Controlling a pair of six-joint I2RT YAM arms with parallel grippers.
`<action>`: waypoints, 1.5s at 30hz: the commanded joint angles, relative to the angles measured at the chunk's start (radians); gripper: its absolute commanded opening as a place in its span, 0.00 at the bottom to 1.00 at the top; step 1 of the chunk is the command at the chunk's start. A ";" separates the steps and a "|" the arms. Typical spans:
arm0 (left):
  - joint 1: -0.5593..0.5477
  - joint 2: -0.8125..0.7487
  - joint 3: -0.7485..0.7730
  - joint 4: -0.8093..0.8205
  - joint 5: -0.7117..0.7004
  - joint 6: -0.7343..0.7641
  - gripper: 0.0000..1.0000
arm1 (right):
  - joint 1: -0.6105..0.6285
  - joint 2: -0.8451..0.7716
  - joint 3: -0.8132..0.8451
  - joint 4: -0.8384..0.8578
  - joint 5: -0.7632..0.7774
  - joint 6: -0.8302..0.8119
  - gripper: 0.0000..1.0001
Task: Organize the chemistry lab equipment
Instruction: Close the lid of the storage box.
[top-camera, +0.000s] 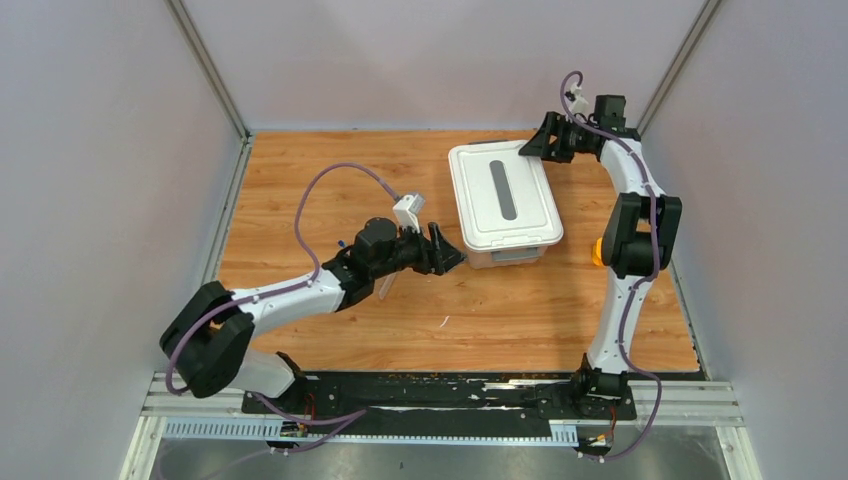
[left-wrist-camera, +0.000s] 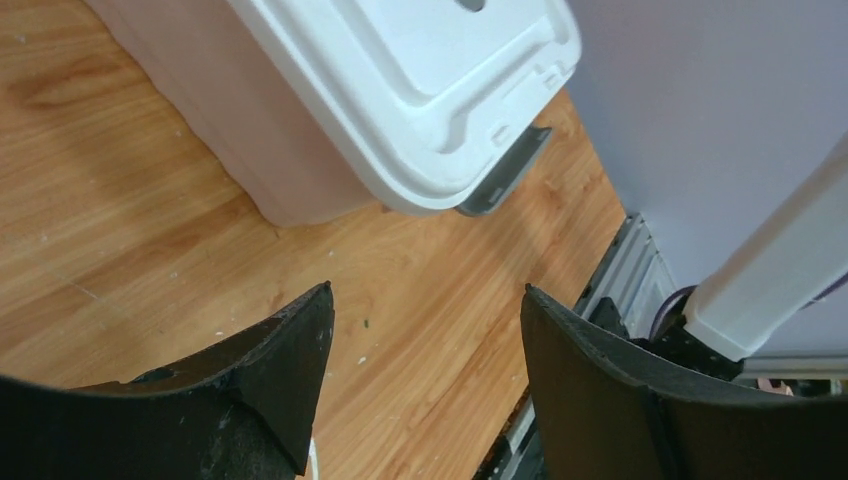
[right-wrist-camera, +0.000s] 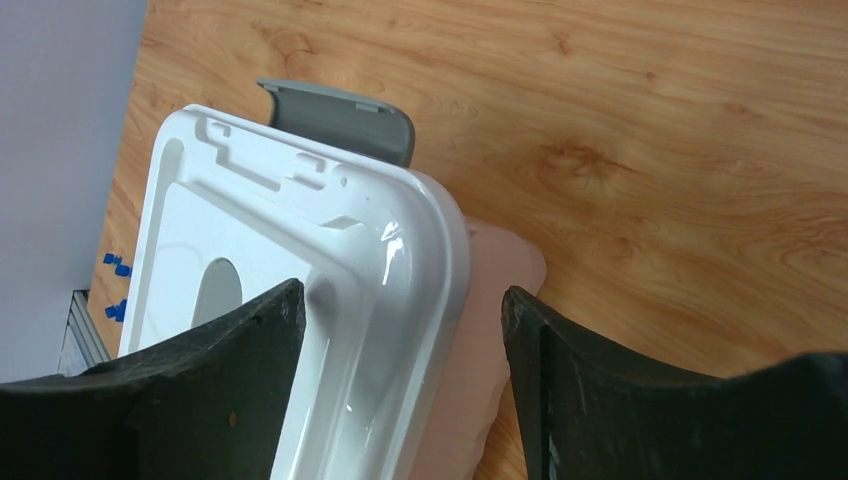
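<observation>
Little of the chemistry lab equipment shows in any view. The pink bin (top-camera: 505, 255) stands right of the table's middle with its white lid (top-camera: 500, 195) on. My left gripper (top-camera: 452, 258) hovers at lid height by the bin's near left corner, open, with only bare wood between its fingers (left-wrist-camera: 290, 350). My right gripper (top-camera: 532, 148) is over the lid's far right corner, also open. In the right wrist view the lid's rim (right-wrist-camera: 400, 300) and the pink wall (right-wrist-camera: 490, 330) lie between the fingers; I see no contact.
A grey latch (right-wrist-camera: 340, 120) hangs at one end of the lid, and another latch (left-wrist-camera: 505, 172) at the opposite end. A small orange object (top-camera: 597, 252) lies by the right arm's elbow. Grey walls close in the wooden table (top-camera: 330, 180) on three sides.
</observation>
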 joint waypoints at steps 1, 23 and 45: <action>-0.003 0.103 0.055 0.053 0.020 -0.038 0.75 | 0.004 0.026 0.061 0.034 0.013 0.055 0.70; -0.001 0.344 0.229 0.088 0.045 -0.109 0.50 | -0.015 0.032 0.001 0.088 0.000 0.122 0.27; 0.211 0.502 0.552 -0.165 0.062 -0.026 0.47 | -0.052 -0.646 -0.983 0.345 0.053 0.250 0.34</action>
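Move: About 3 cm ahead of the left hand, 5 cm to its right and 4 cm below lies the near-left corner of the storage box lid; the near handle is some 2 cm ahead and 14 cm to its right. The right hand is already at the lid's far-right corner, within 2 cm ahead and left, just below the fingers. From the right hand, the far handle is about 9 cm left and 2 cm ahead, the yellow piece some 20 cm back and 17 cm right. Dropping about 4 cm and edging right and a little forward, the left hand closes partway on the lid's near-left corner, while the right hand closes on the far-right corner almost in place. With both corners pinched, the right hand swings roughly 10 cm back and 9 cm right, turning some 30 degrees clockwise, as the left carries its corner about 6 cm forward and 3 cm left. ##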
